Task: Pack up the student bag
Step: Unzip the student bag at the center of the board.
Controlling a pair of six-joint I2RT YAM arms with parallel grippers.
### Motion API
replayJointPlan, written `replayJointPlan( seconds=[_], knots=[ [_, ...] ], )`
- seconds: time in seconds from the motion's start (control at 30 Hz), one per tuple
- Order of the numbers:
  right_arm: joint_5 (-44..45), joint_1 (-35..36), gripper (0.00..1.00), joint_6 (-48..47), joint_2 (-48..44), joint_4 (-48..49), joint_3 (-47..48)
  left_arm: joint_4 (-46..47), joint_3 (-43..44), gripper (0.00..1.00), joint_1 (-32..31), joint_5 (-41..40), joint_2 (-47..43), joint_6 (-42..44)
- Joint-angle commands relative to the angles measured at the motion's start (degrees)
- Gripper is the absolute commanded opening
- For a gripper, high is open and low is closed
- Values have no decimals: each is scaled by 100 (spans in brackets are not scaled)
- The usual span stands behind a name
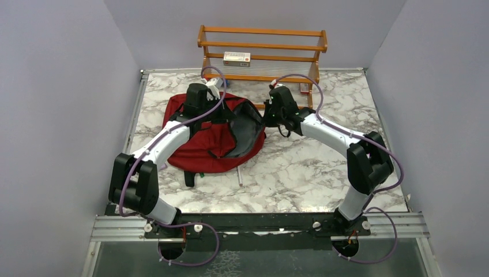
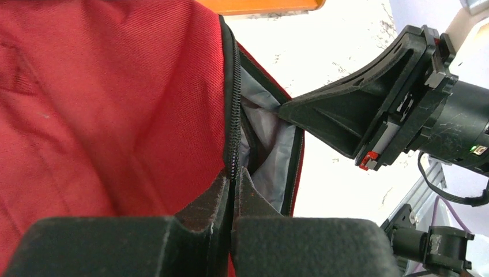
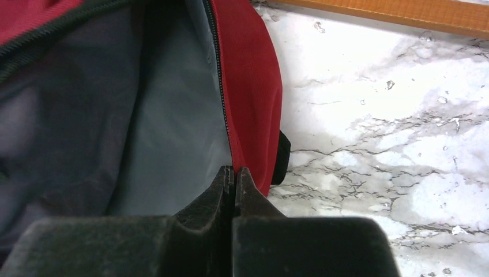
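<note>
The student bag, dark red with black zippers, lies on the marble table with its mouth open and grey lining showing. My left gripper is shut on the bag's zipper edge at the far left rim of the opening, where its red fabric fills the left wrist view. My right gripper is shut on the opposite rim, pinching the red fabric and lining. The left wrist view shows the right gripper biting that far edge. In the top view the left gripper and right gripper flank the opening.
A wooden rack stands at the back of the table with a pale box on its shelf and a small red item by its foot. The marble table stretches right and in front of the bag. Plain walls enclose three sides.
</note>
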Motion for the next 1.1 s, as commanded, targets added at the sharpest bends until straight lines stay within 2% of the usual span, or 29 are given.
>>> replayJointPlan(
  seconds=[0.0, 0.27, 0.57, 0.6, 0.7, 0.8, 0.93, 1.07],
  knots=[
    [-241, -49, 1, -51, -424, 116, 79, 42, 274, 0, -237, 244, 111, 154],
    [-877, -158, 1, 51, -763, 491, -49, 40, 448, 0, -706, 318, 386, 207],
    [-979, -183, 1, 165, -817, 559, -205, 78, 586, 17, -934, 331, 568, 230],
    [-946, -187, 0, 176, -817, 591, -245, 75, 581, 21, -933, 333, 555, 260],
    [-839, -196, 0, 203, -823, 547, -242, -95, 638, 42, -933, 413, 542, 385],
    [-723, -196, 1, 195, -855, 527, -262, -271, 653, 55, -933, 409, 453, 471],
    [-467, -205, 0, 174, -916, 456, -343, -435, 622, 68, -919, 78, 158, 538],
    [-342, -205, 4, 72, -931, 427, -488, -407, 541, 73, -777, 15, -140, 589]
  ],
)
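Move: The left gripper already pinches the zip edge of the bag's top flap; the bag's right rim, where the flap is headed, lies about 11 cm to its right, level with it fore and aft and some 5 cm lower. The marker lies about 15 cm back and 1 cm right, on the table some 16 cm below. The right gripper already holds that rim; from it the flap edge is about 11 cm left, 5 cm higher, and the shelf's bottom rail 9 cm ahead, 2 cm left and 12 cm down. Draw the pinched flap edge with the left gripper some 6 cm to the right and a little back across the bag's opening towards the right rim, turning about 10 degrees clockwise, then open the fingers wide to let the flap go. Meanwhile keep the right gripper shut on the rim and lift it about 4 cm, rolling its left side up slightly, to meet the flap. ##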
